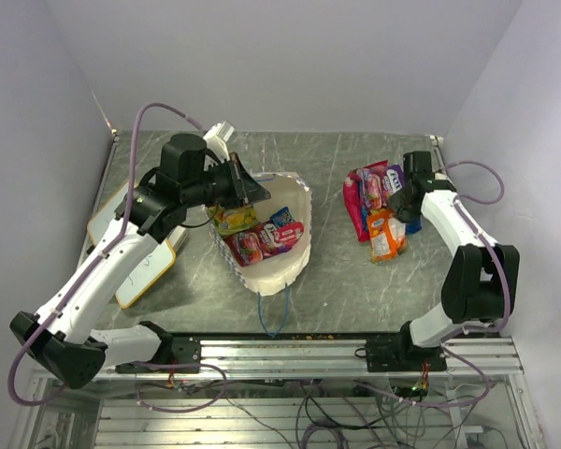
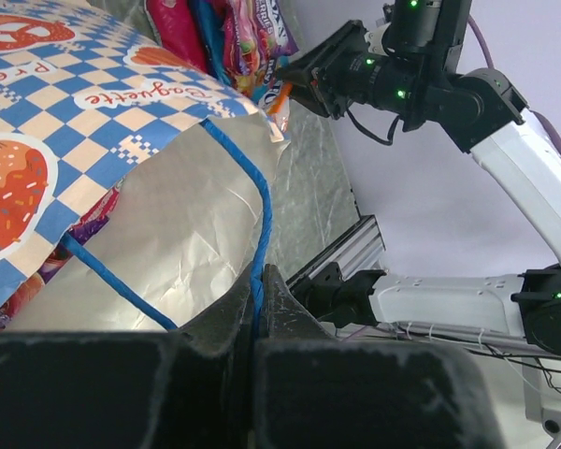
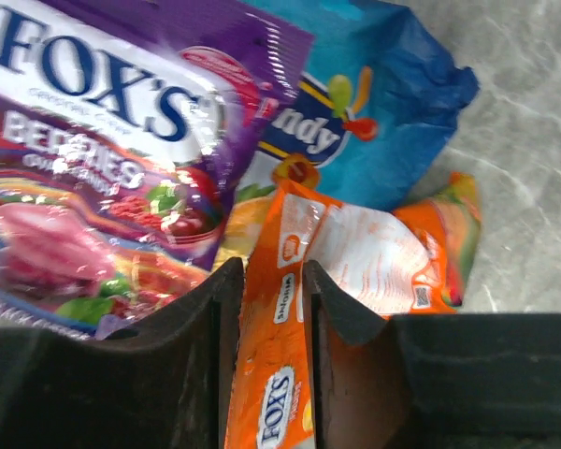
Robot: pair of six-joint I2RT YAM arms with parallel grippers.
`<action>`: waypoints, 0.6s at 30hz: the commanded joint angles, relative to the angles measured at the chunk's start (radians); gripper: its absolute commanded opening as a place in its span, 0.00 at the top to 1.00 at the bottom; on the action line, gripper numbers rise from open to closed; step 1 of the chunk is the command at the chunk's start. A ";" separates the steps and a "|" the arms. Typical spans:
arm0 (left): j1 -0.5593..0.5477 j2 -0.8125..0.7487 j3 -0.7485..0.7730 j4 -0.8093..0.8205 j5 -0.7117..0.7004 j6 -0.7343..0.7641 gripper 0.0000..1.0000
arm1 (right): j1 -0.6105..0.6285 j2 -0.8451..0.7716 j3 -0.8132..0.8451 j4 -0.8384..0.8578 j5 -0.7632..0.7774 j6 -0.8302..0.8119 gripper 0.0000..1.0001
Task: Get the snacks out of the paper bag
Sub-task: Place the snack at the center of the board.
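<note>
The paper bag [image 1: 285, 269] lies open-mouthed on the table left of centre, with several snacks [image 1: 262, 238] inside it. My left gripper [image 1: 252, 192] is at the bag's far rim, shut on its blue cord handle [image 2: 262, 210], holding the mouth up. In the left wrist view the cord runs straight between my left gripper [image 2: 259, 281]'s jaws, beside the bag's checkered wall [image 2: 93, 103]. At the right lies a pile of snacks [image 1: 374, 198]. My right gripper [image 1: 398, 213] hovers there, jaws slightly apart. An orange packet [image 3: 355, 253] lies under my right gripper [image 3: 271, 281], beside a purple packet [image 3: 103, 140] and a blue packet [image 3: 383, 103].
A yellow-edged whiteboard [image 1: 136, 248] lies at the left under my left arm. The bag's other blue handle [image 1: 277, 313] hangs toward the metal rail [image 1: 355, 351] at the near edge. Grey walls close in on three sides.
</note>
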 commanded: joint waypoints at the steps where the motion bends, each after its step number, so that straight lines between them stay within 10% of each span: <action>1: -0.004 -0.048 0.003 0.019 0.018 0.026 0.93 | -0.021 -0.076 0.017 0.112 -0.114 -0.046 0.59; 6: -0.004 -0.081 -0.024 0.053 0.027 0.024 0.93 | -0.021 -0.225 -0.009 0.093 -0.142 -0.209 0.25; 12: -0.004 -0.110 -0.082 0.119 0.034 -0.040 0.93 | 0.031 -0.375 -0.065 0.254 -0.374 -0.488 0.18; 18: -0.004 -0.111 -0.058 0.078 -0.017 -0.014 0.93 | 0.366 -0.586 -0.219 0.544 -0.608 -0.733 0.20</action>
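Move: The orange packet is right at the right hand's fingertips, its middle about 5 cm back, 2 cm to the left and 6 cm below. The purple packet lies some 8 cm ahead and 4 cm left of that hand, the red packet about 3 cm ahead and 7 cm left, and the paper bag roughly 37 cm left and 7 cm back. From the left hand the orange packet lies about 34 cm right, 7 cm ahead and 30 cm below. The right hand spreads its fingers from nearly shut to wide, lets go of the orange packet on the pile and climbs about 16 cm, then late in the climb swings quickly some 11 cm left towards the paper bag, the wrist turning roughly 45 degrees counter-clockwise while the fingers tip up from pointing down. The left hand keeps its shut grip on the bag's blue handle and eases about 2 cm back and slightly up. ##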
